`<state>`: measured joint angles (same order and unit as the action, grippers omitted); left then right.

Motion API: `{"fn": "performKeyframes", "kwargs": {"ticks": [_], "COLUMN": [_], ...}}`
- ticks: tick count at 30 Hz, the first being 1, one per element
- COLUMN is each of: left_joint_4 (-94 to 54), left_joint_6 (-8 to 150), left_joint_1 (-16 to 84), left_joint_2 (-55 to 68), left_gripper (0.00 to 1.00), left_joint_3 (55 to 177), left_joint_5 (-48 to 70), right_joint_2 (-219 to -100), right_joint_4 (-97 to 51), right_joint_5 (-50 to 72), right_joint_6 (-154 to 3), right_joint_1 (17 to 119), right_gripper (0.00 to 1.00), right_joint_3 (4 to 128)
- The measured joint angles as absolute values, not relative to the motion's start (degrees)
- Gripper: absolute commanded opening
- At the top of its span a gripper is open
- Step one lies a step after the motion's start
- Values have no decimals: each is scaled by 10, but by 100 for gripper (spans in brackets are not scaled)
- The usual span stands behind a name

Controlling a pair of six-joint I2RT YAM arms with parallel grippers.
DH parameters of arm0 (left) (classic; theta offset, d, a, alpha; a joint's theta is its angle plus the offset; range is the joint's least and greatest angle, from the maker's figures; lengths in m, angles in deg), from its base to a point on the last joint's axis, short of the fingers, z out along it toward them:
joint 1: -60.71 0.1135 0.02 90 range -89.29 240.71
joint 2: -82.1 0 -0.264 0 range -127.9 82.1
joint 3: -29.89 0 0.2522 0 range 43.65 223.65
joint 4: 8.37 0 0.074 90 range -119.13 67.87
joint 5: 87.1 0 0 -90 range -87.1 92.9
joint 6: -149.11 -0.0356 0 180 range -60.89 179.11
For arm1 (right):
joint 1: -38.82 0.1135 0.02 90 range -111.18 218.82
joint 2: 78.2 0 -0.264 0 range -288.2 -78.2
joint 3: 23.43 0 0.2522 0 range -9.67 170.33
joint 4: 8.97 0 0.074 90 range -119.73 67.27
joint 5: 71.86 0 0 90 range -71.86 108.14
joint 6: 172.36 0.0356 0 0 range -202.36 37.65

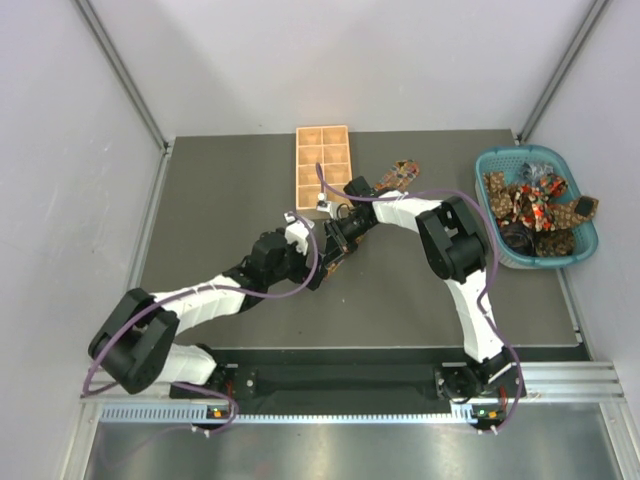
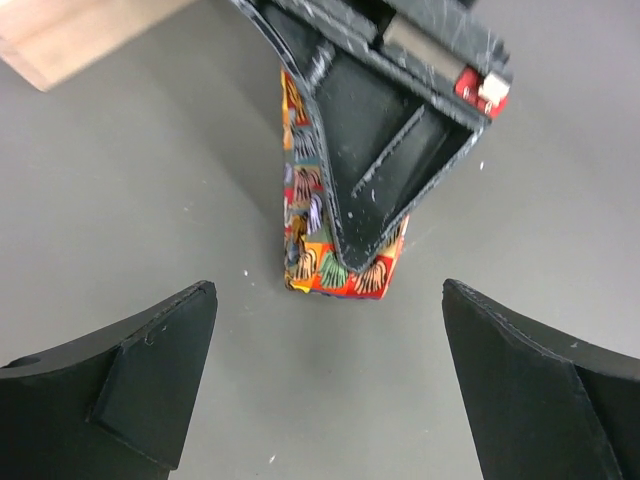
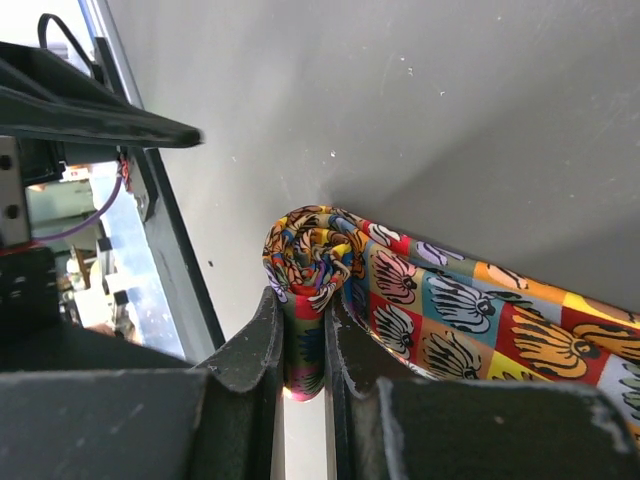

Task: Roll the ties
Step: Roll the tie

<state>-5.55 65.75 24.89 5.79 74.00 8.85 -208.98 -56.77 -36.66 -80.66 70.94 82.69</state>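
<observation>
A tie (image 3: 450,300) printed with colourful squares lies on the dark table, one end wound into a small roll (image 3: 315,250). My right gripper (image 3: 305,330) is shut on that roll, its fingers pinching it from both sides. In the left wrist view the same tie (image 2: 300,230) lies flat under the right gripper (image 2: 400,140). My left gripper (image 2: 328,325) is open just short of the roll, with nothing between its fingers (image 2: 150,370). From above, both grippers meet mid-table, left gripper (image 1: 318,262), right gripper (image 1: 345,238). A printed tie end (image 1: 404,171) lies beyond the right arm.
A tan wooden compartment tray (image 1: 322,165) sits just behind the grippers. A teal basket (image 1: 590,235) at the right edge holds several more ties (image 1: 530,200). The right arm's elbow (image 1: 455,240) arches between basket and grippers.
</observation>
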Motion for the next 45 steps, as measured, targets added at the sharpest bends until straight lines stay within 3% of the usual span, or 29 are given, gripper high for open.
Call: {"fn": "performKeyframes", "kwargs": {"ticks": [15,32,37,43,45], "left_joint_4": [-81,-121,-128,-140,-142], "left_joint_6": [613,572,560,559,560], "left_joint_1": [242,219,212,209,209], "left_joint_2": [-77,-126,-146,-150,-150], "left_gripper": [86,71,58,58,52], "left_joint_3": [825,867,890,898,899], "left_joint_5": [109,101,86,75,74], "right_joint_2": [-2079,-2058,-2055,-2053,-2053], "right_joint_4": [-559,-552,-554,-553,-553], "right_joint_5": [-349,-295,-285,-279,-279], "right_joint_6": [-806,-806,-807,-807,-807], "right_joint_1": [710,718,721,722,722], "right_gripper": [0,1,1,1,1], "right_joint_3": [818,807,807,807,807]}}
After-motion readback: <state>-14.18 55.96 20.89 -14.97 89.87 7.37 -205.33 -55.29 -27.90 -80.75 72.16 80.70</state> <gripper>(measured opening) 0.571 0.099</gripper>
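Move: The rolled end of the tie is pinched in the right fingers, its bulk hardly 1 cm to the left of that hand and 1 cm below it. From the left hand, it lies about 3 cm ahead, 4 cm to the right and 6 cm down. The tray's middle is some 23 cm ahead of the left hand and 2 cm to its right; the tie's flat far end lies about 23 cm ahead and 21 cm right, both near table height. Fingers straddling the tie's rolled end and seeming to just meet its edges: the left hand gets there by sinking about 5 cm while working to its right and a little forward. It rolls its left side up some 15 degrees with a slight clockwise turn and closes from wide open to a bit over half. The right hand keeps its pinch nearly in place, tilting only a few degrees. ##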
